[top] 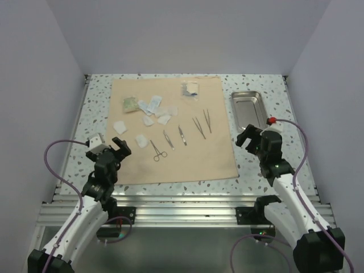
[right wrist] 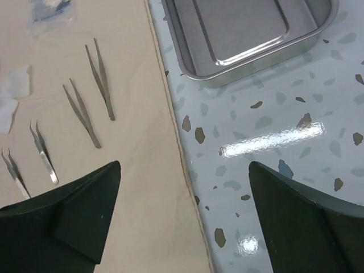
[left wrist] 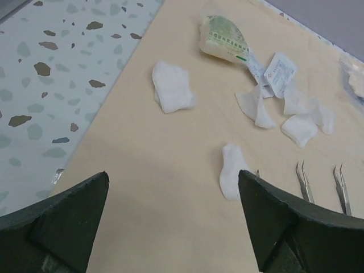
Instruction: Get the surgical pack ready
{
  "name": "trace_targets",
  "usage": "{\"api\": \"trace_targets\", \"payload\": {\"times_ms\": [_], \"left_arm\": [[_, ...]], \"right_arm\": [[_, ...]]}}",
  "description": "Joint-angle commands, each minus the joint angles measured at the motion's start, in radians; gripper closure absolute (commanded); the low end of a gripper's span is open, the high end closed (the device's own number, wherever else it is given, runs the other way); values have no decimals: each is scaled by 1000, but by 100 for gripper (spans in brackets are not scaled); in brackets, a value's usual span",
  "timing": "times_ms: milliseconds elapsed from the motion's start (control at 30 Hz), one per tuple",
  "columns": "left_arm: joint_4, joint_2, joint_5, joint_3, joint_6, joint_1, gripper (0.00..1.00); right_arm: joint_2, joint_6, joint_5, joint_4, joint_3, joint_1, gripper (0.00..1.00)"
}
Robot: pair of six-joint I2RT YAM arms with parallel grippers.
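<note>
The tan wrap sheet (top: 170, 165) lies flat on the speckled table. On it rest white gauze pieces (top: 141, 140), packets (top: 152, 104), a greenish pouch (top: 130, 104), a clamp (top: 168, 139) and tweezers (top: 199, 127). The steel tray (top: 247, 108) stands empty on the table, right of the sheet. My left gripper (top: 119, 149) hovers open over the sheet's left edge, gauze (left wrist: 232, 170) just ahead of it. My right gripper (top: 250, 138) hangs open above the sheet's right edge (right wrist: 170, 119), the tray (right wrist: 250, 34) ahead of it and tweezers (right wrist: 99, 77) to its left.
White walls close in the table at the back and both sides. An aluminium rail frame (top: 182, 205) runs along the near edge where both arm bases are bolted. Purple cables (top: 54, 153) loop beside each arm.
</note>
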Motion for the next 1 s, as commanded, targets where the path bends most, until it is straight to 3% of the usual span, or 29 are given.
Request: {"api": "trace_targets", "payload": {"times_ms": [0, 200, 333, 400, 567, 967], "left_arm": [[1, -24, -20, -8, -32, -2, 0], [65, -93, 190, -14, 71, -2, 0], [90, -45, 227, -6, 80, -4, 0], [96, -1, 233, 6, 80, -4, 0], [113, 38, 255, 12, 85, -4, 0], [137, 50, 268, 3, 91, -4, 0]], "right_arm": [[114, -19, -87, 52, 66, 7, 2], [375, -85, -60, -11, 277, 146, 2], [664, -105, -27, -65, 466, 232, 12], [752, -117, -21, -88, 523, 260, 21], [976, -160, 58, -166, 701, 274, 31], [1194, -229, 43, -214, 891, 283, 57]]}}
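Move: The rightmost tweezers lie about 20 cm ahead of the right hand, 14 cm to its left and 13 cm below. The second straight pair lies some 4 cm left of them and 4 cm nearer; the nearest curved pair is roughly 12 cm left and 8 cm nearer. The steel tray sits about 26 cm ahead of the right hand and 5 cm to its right. From the left hand, the rightmost tweezers are some 22 cm ahead and 42 cm to the right. No contact can be made out yet: the right hand sweeps about 14 cm left and as far forward, and sinks some 10 cm onto the near, joined end of the rightmost tweezers, straddling it. Its fingers tip some 25 degrees further down, swing 20 left and narrow to about half open. The left hand, open, shifts some 4 cm right, turning 15 degrees clockwise. ##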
